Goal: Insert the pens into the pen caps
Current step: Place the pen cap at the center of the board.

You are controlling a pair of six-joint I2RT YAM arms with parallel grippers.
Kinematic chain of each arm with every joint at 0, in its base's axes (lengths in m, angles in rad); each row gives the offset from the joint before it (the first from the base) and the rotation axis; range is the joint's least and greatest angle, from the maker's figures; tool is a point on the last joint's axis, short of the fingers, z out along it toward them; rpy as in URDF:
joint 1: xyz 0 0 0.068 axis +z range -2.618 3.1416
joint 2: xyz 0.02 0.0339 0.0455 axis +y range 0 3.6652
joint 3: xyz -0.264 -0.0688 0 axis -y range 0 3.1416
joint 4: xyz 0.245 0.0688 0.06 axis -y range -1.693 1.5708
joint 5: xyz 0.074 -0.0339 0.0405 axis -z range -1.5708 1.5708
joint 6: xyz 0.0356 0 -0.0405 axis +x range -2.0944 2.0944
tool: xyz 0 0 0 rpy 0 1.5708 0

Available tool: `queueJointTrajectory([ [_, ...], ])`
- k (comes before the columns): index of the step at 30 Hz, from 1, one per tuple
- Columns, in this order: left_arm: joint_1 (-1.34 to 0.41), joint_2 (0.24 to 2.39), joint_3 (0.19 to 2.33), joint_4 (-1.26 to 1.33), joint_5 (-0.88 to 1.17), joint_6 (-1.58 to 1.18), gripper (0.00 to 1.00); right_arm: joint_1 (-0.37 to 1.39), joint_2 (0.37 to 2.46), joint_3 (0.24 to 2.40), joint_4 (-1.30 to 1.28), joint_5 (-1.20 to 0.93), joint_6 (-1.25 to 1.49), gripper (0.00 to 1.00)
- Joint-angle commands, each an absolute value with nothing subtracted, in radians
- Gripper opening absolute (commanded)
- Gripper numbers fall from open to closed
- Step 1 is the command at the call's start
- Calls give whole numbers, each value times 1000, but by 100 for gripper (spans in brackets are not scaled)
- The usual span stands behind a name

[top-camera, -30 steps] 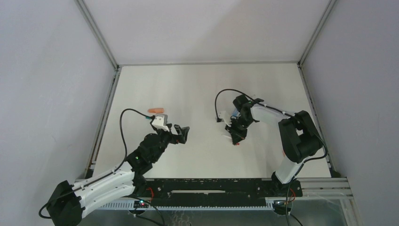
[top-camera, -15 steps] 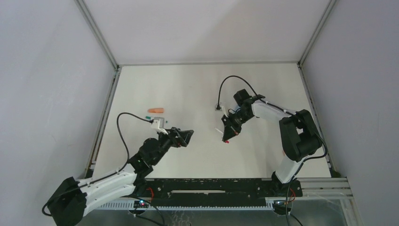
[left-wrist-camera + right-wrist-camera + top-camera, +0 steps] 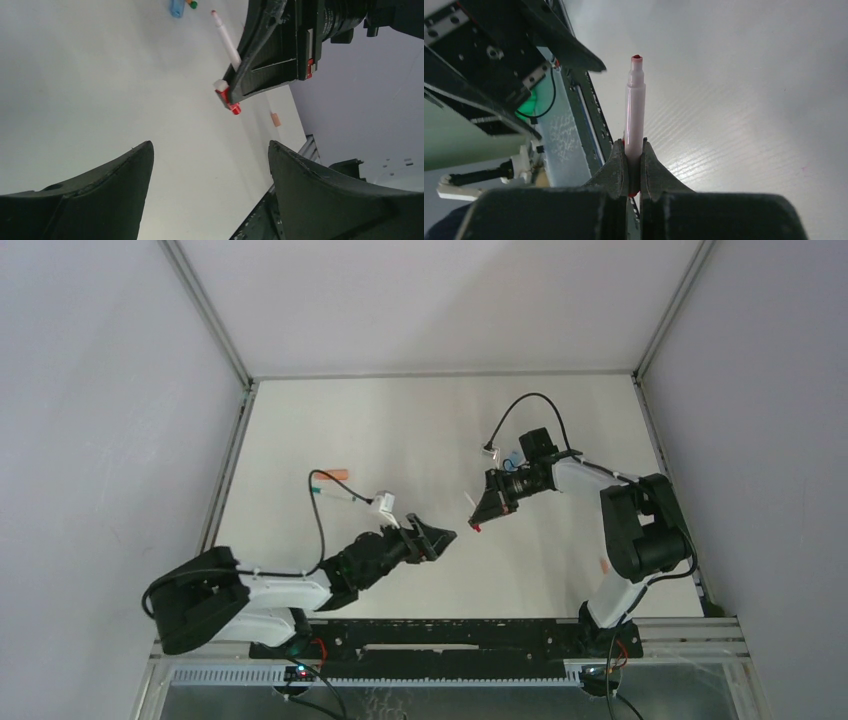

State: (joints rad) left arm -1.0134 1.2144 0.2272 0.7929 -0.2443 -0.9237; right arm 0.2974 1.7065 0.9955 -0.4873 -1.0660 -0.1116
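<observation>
My right gripper is shut on a white-barrelled pen, whose red tip sticks out past the fingers. In the top view that pen hangs above the table at the right gripper, lying crosswise to my left gripper. The left gripper stands open and empty, a short way from the pen, not touching it. A light blue pen cap lies far off on the table, and a salmon-orange pen cap lies at the left.
A small salmon cap lies near the right arm's base. A green-ended piece lies beside the blue cap. The black front rail runs along the near edge. Each wrist trails a looping black cable.
The left gripper has swung right and slightly back, closing on the right gripper. The right gripper has lifted and turned the pen.
</observation>
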Motion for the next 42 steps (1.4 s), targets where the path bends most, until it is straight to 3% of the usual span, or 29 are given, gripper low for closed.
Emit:
queueJointTrajectory([
  [1,-1072,1336,348,854,-336,-1051,88,298,1656,971,-344,-1096,76,0],
  [9,-1101,1532,483,852,-350,-1152,71,302,1667,957,-308,-1110,127,0],
  [25,-1098,1630,608,720,-417,-1134,48,319,1680,958,-296,-1139,141,0],
  [42,-1088,1615,575,668,-456,-1149,4,316,1683,959,-304,-1118,120,0],
])
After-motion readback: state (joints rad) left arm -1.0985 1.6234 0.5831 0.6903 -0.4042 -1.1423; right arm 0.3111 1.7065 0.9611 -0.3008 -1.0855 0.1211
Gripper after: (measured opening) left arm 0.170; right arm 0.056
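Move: The red pen cap, held in the right fingertips, lies about 9 cm to the left hand's right, 3 cm ahead and 3 cm lower. The uncapped pen in that same right grip has its middle some 7 cm ahead and 9 cm right of the left hand, 1 cm lower. On the board, the blue cutter is about 15 cm ahead, 15 cm right and 10 cm down. From the right hand, the cap sits about 2 cm left, 1 cm back and 1 cm down. The left fingers pinch the lower, free end of the red cap at the right fingertips, closing from wide open to nearly shut. The left hand first sweeps right about 8 cm, then eases some 3 cm forward and 2 cm down, tipping roughly 10 degrees downward. The right hand keeps its grip on cap and pen, edging about 1.5 cm left to meet it. ##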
